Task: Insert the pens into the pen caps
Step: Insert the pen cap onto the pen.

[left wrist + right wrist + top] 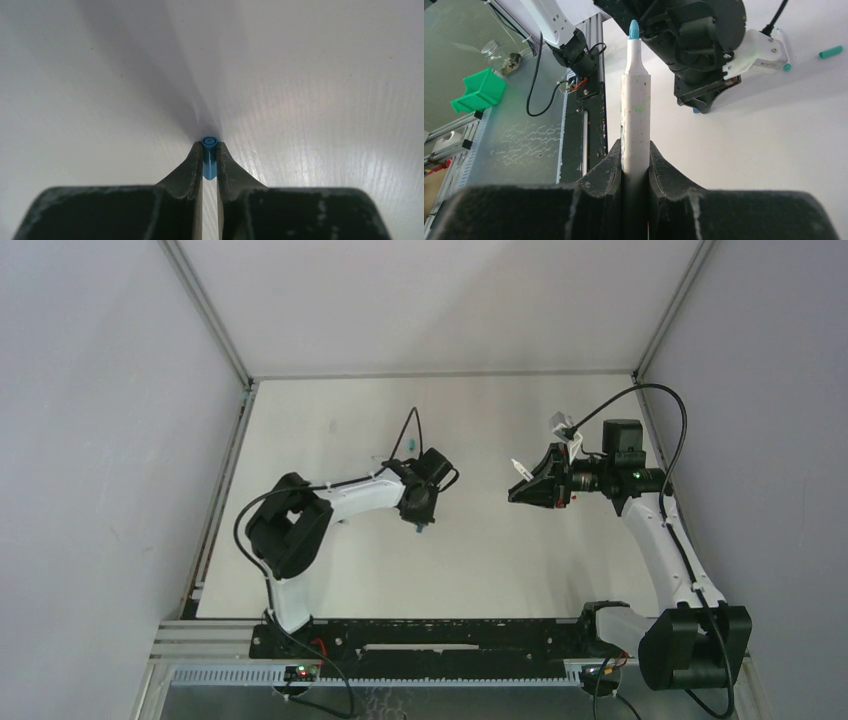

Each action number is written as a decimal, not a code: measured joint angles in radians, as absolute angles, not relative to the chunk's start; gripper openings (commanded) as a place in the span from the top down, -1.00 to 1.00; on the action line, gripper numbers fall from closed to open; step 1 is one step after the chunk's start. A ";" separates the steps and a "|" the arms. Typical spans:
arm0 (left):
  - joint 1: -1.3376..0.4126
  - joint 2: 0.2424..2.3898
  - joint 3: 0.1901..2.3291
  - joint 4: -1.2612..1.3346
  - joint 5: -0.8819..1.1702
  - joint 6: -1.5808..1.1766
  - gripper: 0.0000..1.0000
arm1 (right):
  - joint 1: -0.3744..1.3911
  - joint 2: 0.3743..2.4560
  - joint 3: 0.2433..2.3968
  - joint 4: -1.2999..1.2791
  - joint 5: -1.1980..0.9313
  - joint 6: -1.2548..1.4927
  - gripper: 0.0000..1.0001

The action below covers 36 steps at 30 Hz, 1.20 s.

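Note:
My left gripper (209, 147) is shut on a small blue pen cap (209, 161), held close over the white table with the cap's round open end facing away from the wrist. In the top view that cap (418, 527) peeks out below the left gripper (417, 512) near the table's middle. My right gripper (634, 150) is shut on a white pen (634, 100) whose teal-blue tip (634, 29) points toward the left arm. The right gripper (520, 490) hovers to the right of the left one, a gap apart. A small teal piece (830, 51) lies on the table farther back.
Grey walls with metal posts enclose the table (450, 570) on three sides. A black rail (420, 635) runs along the near edge between the arm bases. Off the table, a green bin (479, 90) and a glass jar (499, 52) stand on a lower surface.

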State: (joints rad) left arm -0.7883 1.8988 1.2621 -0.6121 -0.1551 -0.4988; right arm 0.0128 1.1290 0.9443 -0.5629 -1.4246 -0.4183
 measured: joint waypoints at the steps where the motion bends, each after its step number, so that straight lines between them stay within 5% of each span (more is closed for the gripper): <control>1: -0.786 1.880 1.241 -0.602 -0.152 -0.501 1.00 | 0.013 1.129 0.944 -0.565 -1.425 -0.421 1.00; 19: -0.732 1.264 0.697 0.181 -0.004 -0.768 1.00 | 0.175 1.200 0.944 -0.525 -1.306 -0.411 1.00; 27: -0.762 1.207 0.648 0.548 -0.078 -0.916 1.00 | 0.197 1.194 0.925 -0.437 -1.245 -0.326 1.00; 36: -0.832 1.228 0.696 0.609 -0.231 -1.082 1.00 | 0.220 1.172 0.921 -0.415 -1.118 -0.307 1.00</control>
State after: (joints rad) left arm -0.8322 1.2278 0.6964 0.6094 -0.2310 -1.0824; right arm 0.2199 1.1725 0.9207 -0.4149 -1.1175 -0.3069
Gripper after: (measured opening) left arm 0.130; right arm 0.219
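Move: The left hand, fingers down close to the table with the blue cap gripped, is bound for the teal tip of the pen held by the right hand: about 14 cm right, 4 cm back, 30 cm up. From the left hand, the loose teal cap lies roughly 22 cm ahead and 2 cm left, the dark pen some 19 cm left and 2 cm ahead, both at table level. From the right hand, the blue cap is about 18 cm left, 5 cm ahead, 24 cm below. The left hand, its fingers keeping their hold on the blue cap, climbs about 27 cm from the table and drifts some 5 cm right towards the pen tip, while its wrist swings round by some 85 degrees so that the fingers go from pointing down to pointing right and a little forward. The right hand keeps its grip on the pen, shifts left towards the cap and sinks, a few centimetres each way, then eases slightly forward as it rolls its left side down about 10 degrees. ##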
